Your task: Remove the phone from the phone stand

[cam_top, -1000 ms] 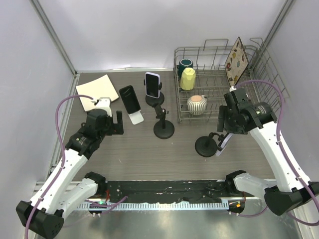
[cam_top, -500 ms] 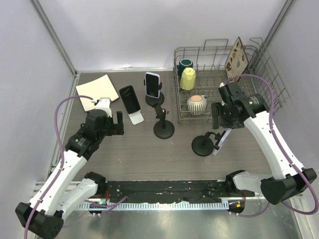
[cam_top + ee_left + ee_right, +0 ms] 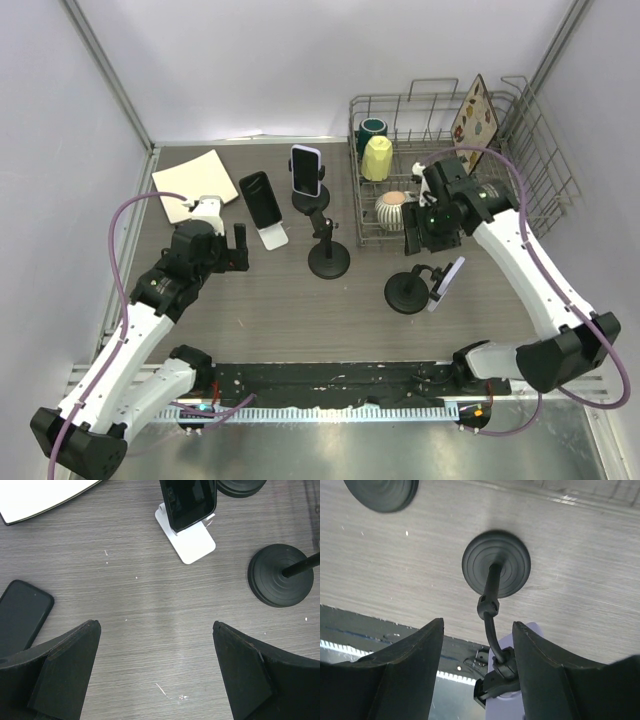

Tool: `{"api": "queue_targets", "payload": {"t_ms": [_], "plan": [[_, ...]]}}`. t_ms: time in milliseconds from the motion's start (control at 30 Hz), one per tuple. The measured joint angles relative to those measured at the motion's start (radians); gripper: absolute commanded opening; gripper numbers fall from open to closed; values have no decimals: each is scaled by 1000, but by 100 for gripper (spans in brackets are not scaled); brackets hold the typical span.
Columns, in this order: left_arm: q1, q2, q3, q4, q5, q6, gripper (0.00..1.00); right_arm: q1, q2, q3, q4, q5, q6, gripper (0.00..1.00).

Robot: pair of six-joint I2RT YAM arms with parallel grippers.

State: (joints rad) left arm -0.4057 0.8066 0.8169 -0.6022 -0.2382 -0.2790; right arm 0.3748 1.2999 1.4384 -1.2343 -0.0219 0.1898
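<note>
A lavender phone (image 3: 447, 282) is clamped on a black gooseneck phone stand (image 3: 406, 294) at the right of the table. My right gripper (image 3: 420, 238) hovers above the stand's neck, just back-left of the phone. In the right wrist view the right gripper (image 3: 478, 624) is open, its jaws either side of the neck, with the stand's round base (image 3: 496, 562) beyond. The phone (image 3: 504, 709) sits in its clamp low in that view, beside the right finger; no contact shows. My left gripper (image 3: 238, 248) (image 3: 155, 625) is wide open over bare table.
A black phone (image 3: 260, 200) leans on a white stand (image 3: 187, 542). A second gooseneck stand (image 3: 328, 262) holds another phone (image 3: 306, 170). A black phone (image 3: 20, 612) lies flat by my left finger. A wire dish rack (image 3: 528, 130) with cups stands behind, and a beige board (image 3: 195, 180) lies far left.
My right gripper has moved left and back. The stand's base has shifted slightly left. The left arm has not moved.
</note>
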Motion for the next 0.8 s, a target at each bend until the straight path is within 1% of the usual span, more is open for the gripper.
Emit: {"api": "queue_targets", "payload": {"t_ms": [167, 300, 600, 700, 767, 800], "plan": [[0, 0, 0, 0, 5, 0, 100, 11, 39, -60, -1, -24, -9, 61], [0, 0, 0, 0, 5, 0, 100, 11, 50, -71, 0, -25, -8, 60], [-5, -4, 0, 0, 7, 0, 100, 17, 71, -129, 3, -25, 7, 51], [-5, -5, 0, 0, 8, 0, 100, 32, 71, -156, 1, -24, 12, 43], [-5, -5, 0, 0, 12, 0, 100, 43, 71, -167, -2, -16, 17, 35], [-5, -5, 0, 0, 13, 1, 100, 47, 70, -167, -5, -13, 19, 26]]}}
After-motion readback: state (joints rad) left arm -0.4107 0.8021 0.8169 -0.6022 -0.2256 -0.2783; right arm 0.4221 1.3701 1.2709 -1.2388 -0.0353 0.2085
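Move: The neck of the right-hand phone stand is about 7 cm below my right hand and some 3 cm back, with no offset to the side. Its phone hangs roughly 6 cm back, 5 cm right and 6 cm lower than the hand. The striped jar is about 11 cm ahead and 6 cm left, the middle stand around 21 cm left and 4 cm ahead, both some 8 cm below. From my idle left hand the neck is some 46 cm right, 4 cm back and 4 cm lower. I sink my right hand about 6.5 cm onto the phone stand's neck, easing back some 3 cm, mostly late in the descent, while the wrist tips around 15 degrees so the fingers point more nearly straight down. The already part-open fingers narrow further, chiefly near the end, until their tips sit on either side of the neck's joint; a grip can't yet be seen. ##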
